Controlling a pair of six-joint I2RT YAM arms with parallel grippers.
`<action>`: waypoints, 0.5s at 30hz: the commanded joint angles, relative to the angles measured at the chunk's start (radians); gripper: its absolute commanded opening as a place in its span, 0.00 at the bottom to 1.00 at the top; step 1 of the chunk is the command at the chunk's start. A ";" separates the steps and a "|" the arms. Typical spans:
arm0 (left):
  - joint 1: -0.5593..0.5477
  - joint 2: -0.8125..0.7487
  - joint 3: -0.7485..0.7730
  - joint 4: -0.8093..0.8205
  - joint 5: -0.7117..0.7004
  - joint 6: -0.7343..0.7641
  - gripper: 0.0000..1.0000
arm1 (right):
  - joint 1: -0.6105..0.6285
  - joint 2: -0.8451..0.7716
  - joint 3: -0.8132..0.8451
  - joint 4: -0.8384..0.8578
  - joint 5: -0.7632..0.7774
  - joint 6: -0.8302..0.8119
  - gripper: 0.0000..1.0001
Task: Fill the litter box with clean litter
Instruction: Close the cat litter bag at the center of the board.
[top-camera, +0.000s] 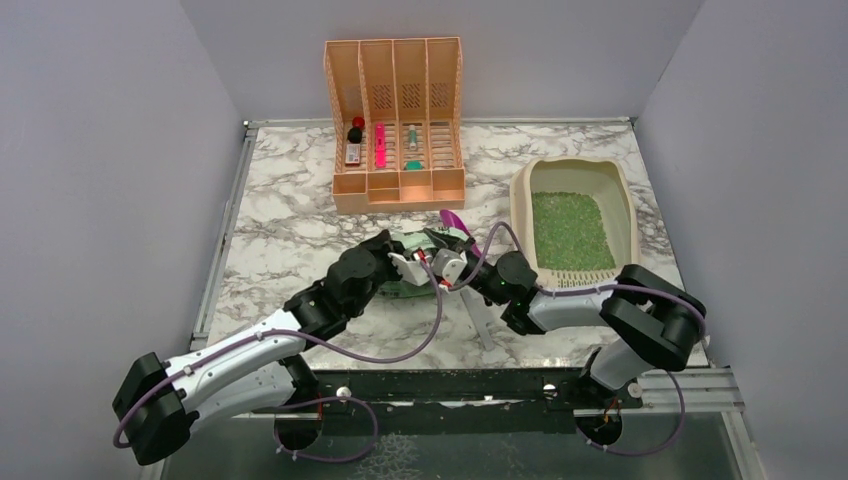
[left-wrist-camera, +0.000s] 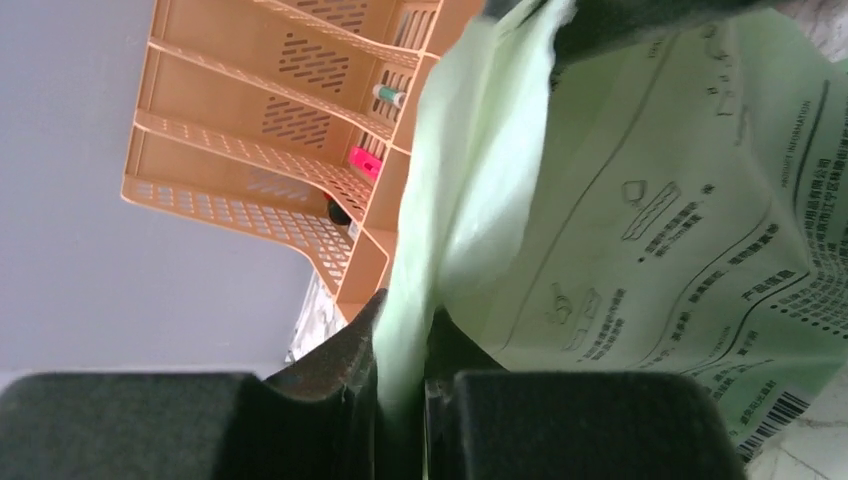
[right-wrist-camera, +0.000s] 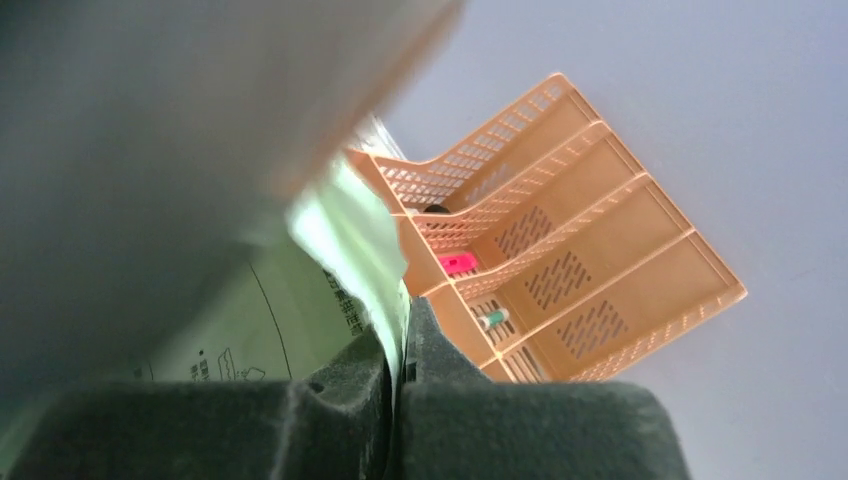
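Note:
The beige litter box (top-camera: 519, 203) sits at the table's right, with a layer of green clean litter (top-camera: 570, 228) inside it. Left of it, a pale green printed bag (top-camera: 418, 240) hangs between my two grippers. My left gripper (top-camera: 405, 262) is shut on one folded edge of the bag (left-wrist-camera: 650, 200), pinched at the left gripper's fingertips (left-wrist-camera: 403, 340). My right gripper (top-camera: 462, 268) is shut on another edge of the bag (right-wrist-camera: 260, 320), which runs down into the right gripper (right-wrist-camera: 400, 345). The bag's opening is hidden.
A peach slatted organizer (top-camera: 395, 120) stands at the back centre with small items in its slots; it also shows behind the bag as the organizer (left-wrist-camera: 260, 120) and the organizer (right-wrist-camera: 560, 260). A purple scoop-like thing (top-camera: 452, 218) sticks up beside the bag. Grey walls enclose the marble table (top-camera: 290, 230).

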 joint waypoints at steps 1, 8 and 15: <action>-0.003 -0.084 0.072 0.045 -0.042 -0.084 0.32 | -0.017 0.033 -0.037 0.428 0.108 -0.103 0.01; 0.029 -0.045 0.335 -0.362 0.192 -0.409 0.85 | -0.015 0.137 -0.051 0.625 0.059 -0.328 0.01; 0.266 0.075 0.605 -0.604 0.573 -0.542 0.89 | -0.009 0.154 -0.057 0.614 0.019 -0.428 0.01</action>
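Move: Both hands already pinch the upper edge of the cat litter bag, whose middle sits about 10 cm below the left hand and roughly 3 cm back. The orange caddy stands some 18 cm ahead of the left hand, and the purple scoop about 14 cm to its right and 2 cm ahead, both lower down. From the right hand the bag's middle is about 6 cm left, 3 cm back and 11 cm below. The left fingers open wide off the bag's top and rise some 12 cm; the right hand keeps pinching. ##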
